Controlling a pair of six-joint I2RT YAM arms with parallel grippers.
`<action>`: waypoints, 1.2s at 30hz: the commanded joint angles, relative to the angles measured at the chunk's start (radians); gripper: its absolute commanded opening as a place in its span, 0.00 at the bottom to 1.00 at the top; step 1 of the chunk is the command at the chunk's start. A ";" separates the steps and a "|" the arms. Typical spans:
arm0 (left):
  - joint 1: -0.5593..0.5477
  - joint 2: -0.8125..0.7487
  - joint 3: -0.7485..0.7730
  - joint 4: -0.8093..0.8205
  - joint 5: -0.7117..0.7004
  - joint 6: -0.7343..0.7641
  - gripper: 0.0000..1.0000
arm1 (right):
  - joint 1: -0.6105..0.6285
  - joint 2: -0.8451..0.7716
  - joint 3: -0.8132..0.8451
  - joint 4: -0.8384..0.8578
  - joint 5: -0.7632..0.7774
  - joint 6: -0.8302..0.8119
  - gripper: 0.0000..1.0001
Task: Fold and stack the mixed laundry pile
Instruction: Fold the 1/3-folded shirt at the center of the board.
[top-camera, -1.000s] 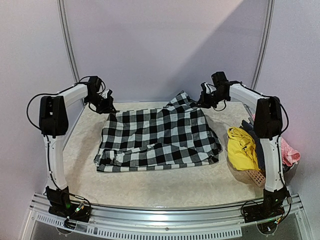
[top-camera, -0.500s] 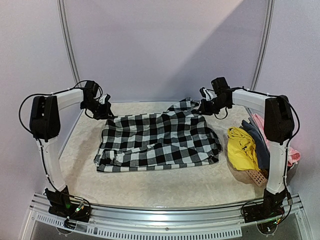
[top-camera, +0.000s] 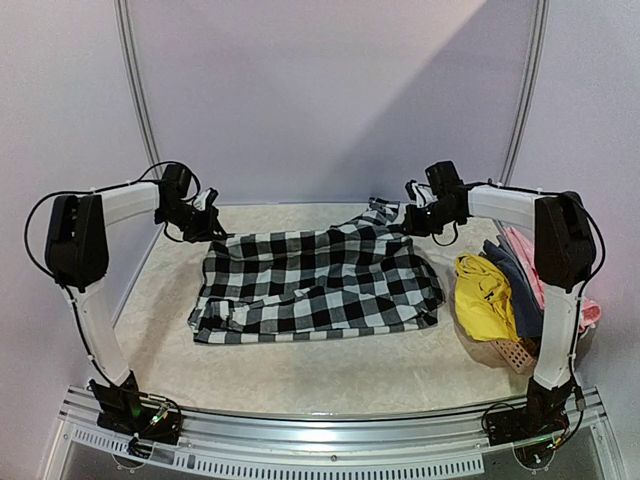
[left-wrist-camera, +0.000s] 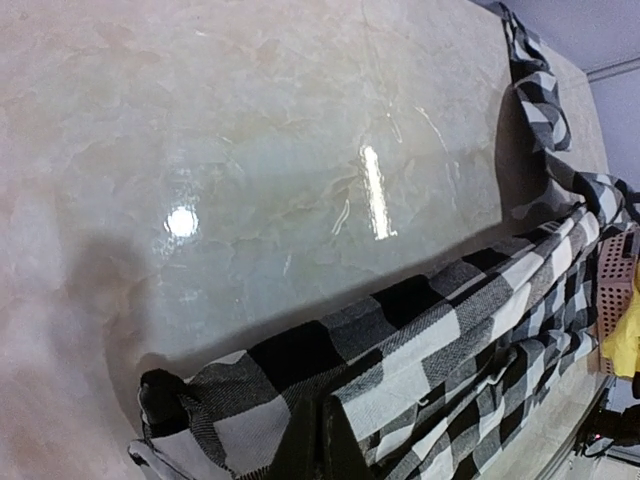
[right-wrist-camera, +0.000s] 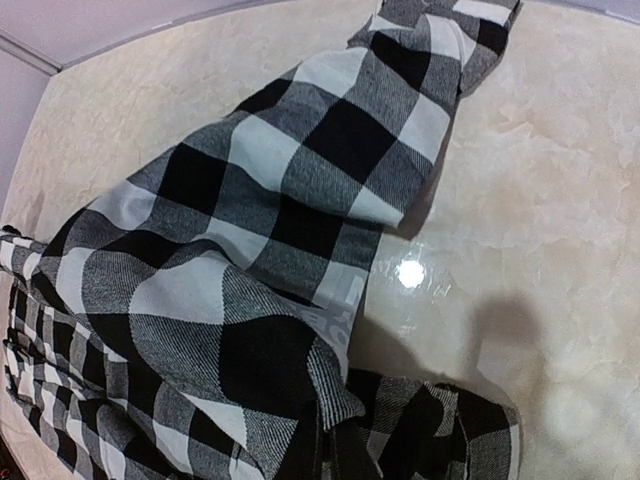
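The black-and-white checked shirt (top-camera: 315, 280) lies spread across the middle of the table (top-camera: 300, 372), with its far edge stretched between both grippers. My left gripper (top-camera: 210, 228) is at the shirt's far left corner, shut on the checked cloth (left-wrist-camera: 450, 320); its fingertips (left-wrist-camera: 322, 440) pinch a fold. At the far right corner my right gripper (top-camera: 408, 222) is likewise shut on the checked shirt (right-wrist-camera: 250, 260), the cloth bunched round its tips (right-wrist-camera: 335, 450). The rest of the laundry pile sits at the right: a yellow garment (top-camera: 482, 295), a blue-grey one (top-camera: 510, 268) and a pink one (top-camera: 520, 245).
A salmon perforated basket (top-camera: 512, 352) holds the pile at the table's right edge, close by the right arm's upright link. The back wall stands just behind both grippers. A metal rail (top-camera: 330, 425) with the arm bases runs along the near edge.
Both grippers have moved away from the wall and slightly apart, drawing the shirt's far edge with them. The raised peak of cloth near the right gripper is still there.
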 joint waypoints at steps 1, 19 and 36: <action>-0.002 -0.082 -0.135 0.058 -0.020 -0.006 0.00 | 0.012 -0.047 -0.079 0.023 0.035 0.057 0.03; -0.045 -0.219 -0.280 0.064 -0.147 -0.103 0.52 | 0.017 -0.025 -0.026 -0.080 -0.065 0.153 0.40; -0.061 -0.020 0.021 -0.075 -0.121 -0.198 0.64 | -0.027 0.422 0.590 -0.132 0.025 0.356 0.72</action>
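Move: Each hand holds one end of the shirt's lifted far edge, clear of the board. For the left hand, the spot to lay it lies about 7 cm back and 7 down; for the right, some 4 back and 7 down. From the right hand, the loose far sleeve is roughly 11 cm ahead, 5 left and 9 below, and the yellow cloth some 16 back and 11 right. The shirt's middle lies about 15 cm back from the left hand and 16 right. Back and down together, the two hands lower the held edge toward the near fold, the left by about 7 cm back, the right by less, and open to let go of the cloth. The left then rises and returns forward almost to where it began; the right lifts and swings forward and a little left over the far sleeve, some 12 cm, fingers wide, dipping at the end. ##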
